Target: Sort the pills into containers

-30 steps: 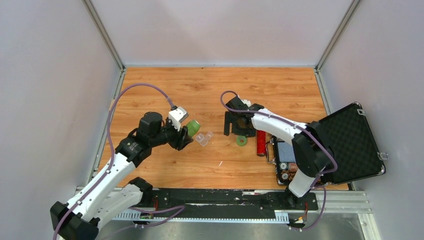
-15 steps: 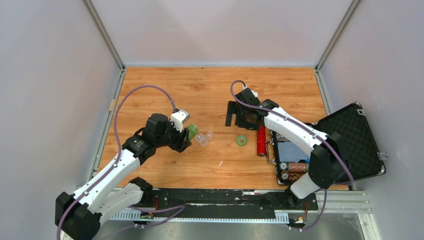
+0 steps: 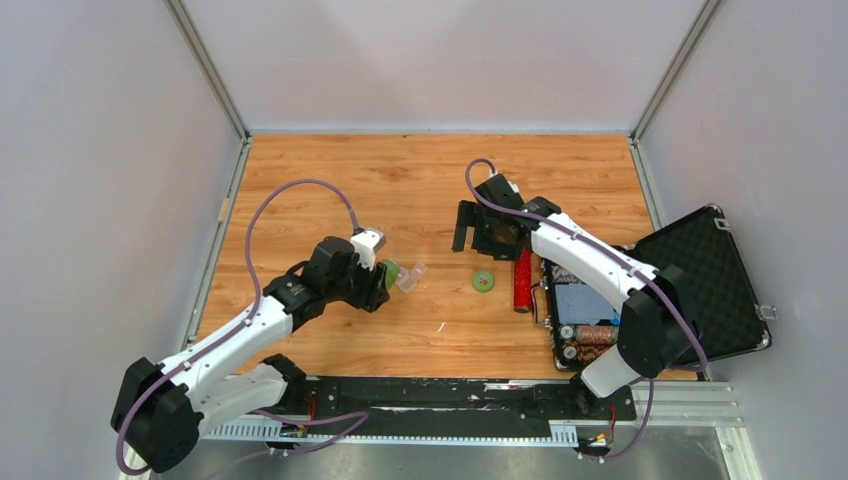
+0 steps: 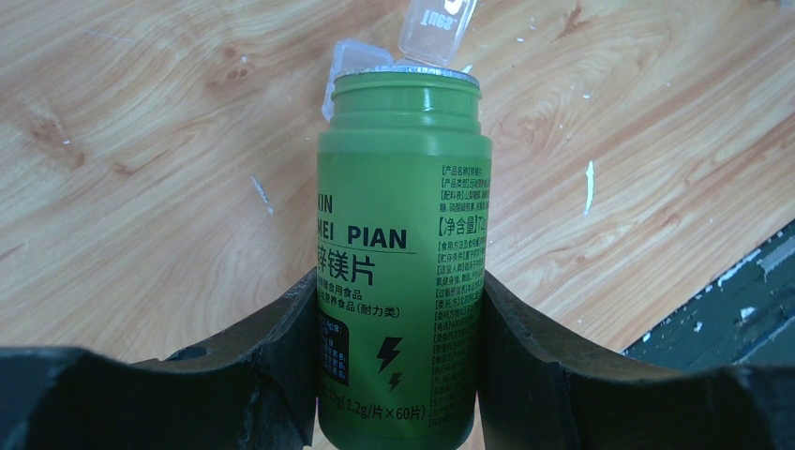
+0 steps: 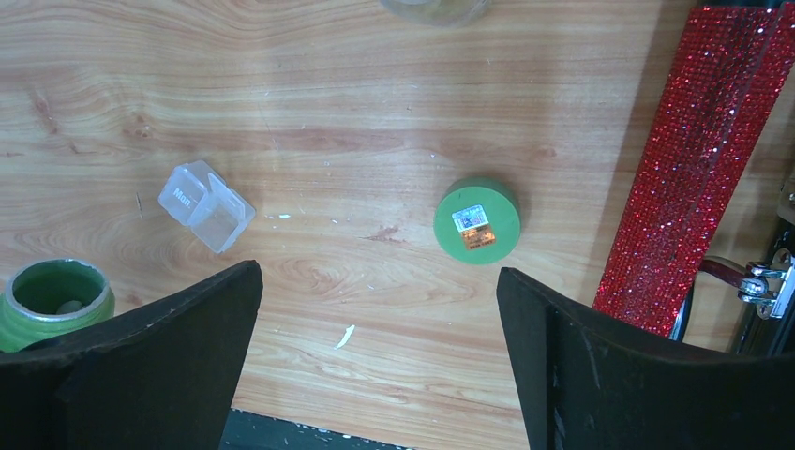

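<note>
My left gripper (image 4: 398,300) is shut on a small green bottle (image 4: 403,234), which has no cap on. Its mouth tips toward the container (image 4: 354,58), a tiny clear box whose lid (image 4: 436,23) stands open just beyond the rim. From above, the bottle (image 3: 392,270) nearly touches the container (image 3: 411,278). In the right wrist view something pale shows inside the bottle's mouth (image 5: 56,295); the container (image 5: 206,204) looks empty. My right gripper (image 5: 380,281) hangs open over bare wood, behind the green cap (image 5: 476,220). No loose pills show.
A red glittery tube (image 3: 522,280) lies right of the green cap (image 3: 483,281). Beyond it stands an open black case (image 3: 700,285) with poker chips in its base. Grey walls close in the wooden table (image 3: 330,180) on three sides.
The left arm carried the bottle down until its mouth reached the container. The right gripper opened wider and rose.
</note>
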`<control>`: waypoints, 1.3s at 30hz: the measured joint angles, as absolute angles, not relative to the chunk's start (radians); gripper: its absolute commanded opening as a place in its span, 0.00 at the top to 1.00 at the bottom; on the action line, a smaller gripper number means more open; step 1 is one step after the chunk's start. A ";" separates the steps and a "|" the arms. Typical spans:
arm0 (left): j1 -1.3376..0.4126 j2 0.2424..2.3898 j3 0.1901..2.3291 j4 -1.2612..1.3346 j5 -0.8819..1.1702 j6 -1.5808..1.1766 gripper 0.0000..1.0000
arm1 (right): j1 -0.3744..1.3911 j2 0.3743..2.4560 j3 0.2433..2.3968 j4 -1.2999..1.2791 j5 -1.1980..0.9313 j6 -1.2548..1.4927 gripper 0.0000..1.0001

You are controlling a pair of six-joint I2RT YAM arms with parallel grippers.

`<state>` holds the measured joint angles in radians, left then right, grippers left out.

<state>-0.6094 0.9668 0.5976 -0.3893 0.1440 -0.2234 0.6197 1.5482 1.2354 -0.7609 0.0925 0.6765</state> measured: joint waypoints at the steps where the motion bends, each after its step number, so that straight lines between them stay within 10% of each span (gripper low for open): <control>1: -0.615 0.971 0.596 -0.382 0.133 -0.236 1.00 | 0.618 1.548 1.235 -0.761 0.091 0.678 0.01; 39: -0.778 1.215 0.552 -0.207 -0.015 -0.335 1.00 | 0.578 1.478 1.174 -0.747 0.054 0.684 0.03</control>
<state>-0.7780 1.2148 0.5522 -0.2070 -0.0151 -0.3351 0.5777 1.4784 1.1744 -0.7467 0.0536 0.6838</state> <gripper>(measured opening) 0.596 0.974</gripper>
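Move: The pill box, lids open, lies roughly 4 cm ahead of the left hand, 6 cm to its right and 8 cm below; that hand already holds the uncapped green bottle. On the table too, the white scrap is about 5 cm back and 13 cm right of the left hand, and the green cap about 16 cm right of the box, level with it. From the open, empty right hand the box lies some 15 cm left, 2 cm back and 11 cm below. The green bottle, still pinched in the left fingers with its mouth slanting forward and right, is lowered about 6 cm and carried some 3 cm to the right towards the near side of the pill box. The sinking slows near the end; the wrist tilts only slightly, and the fingers keep their hold. ##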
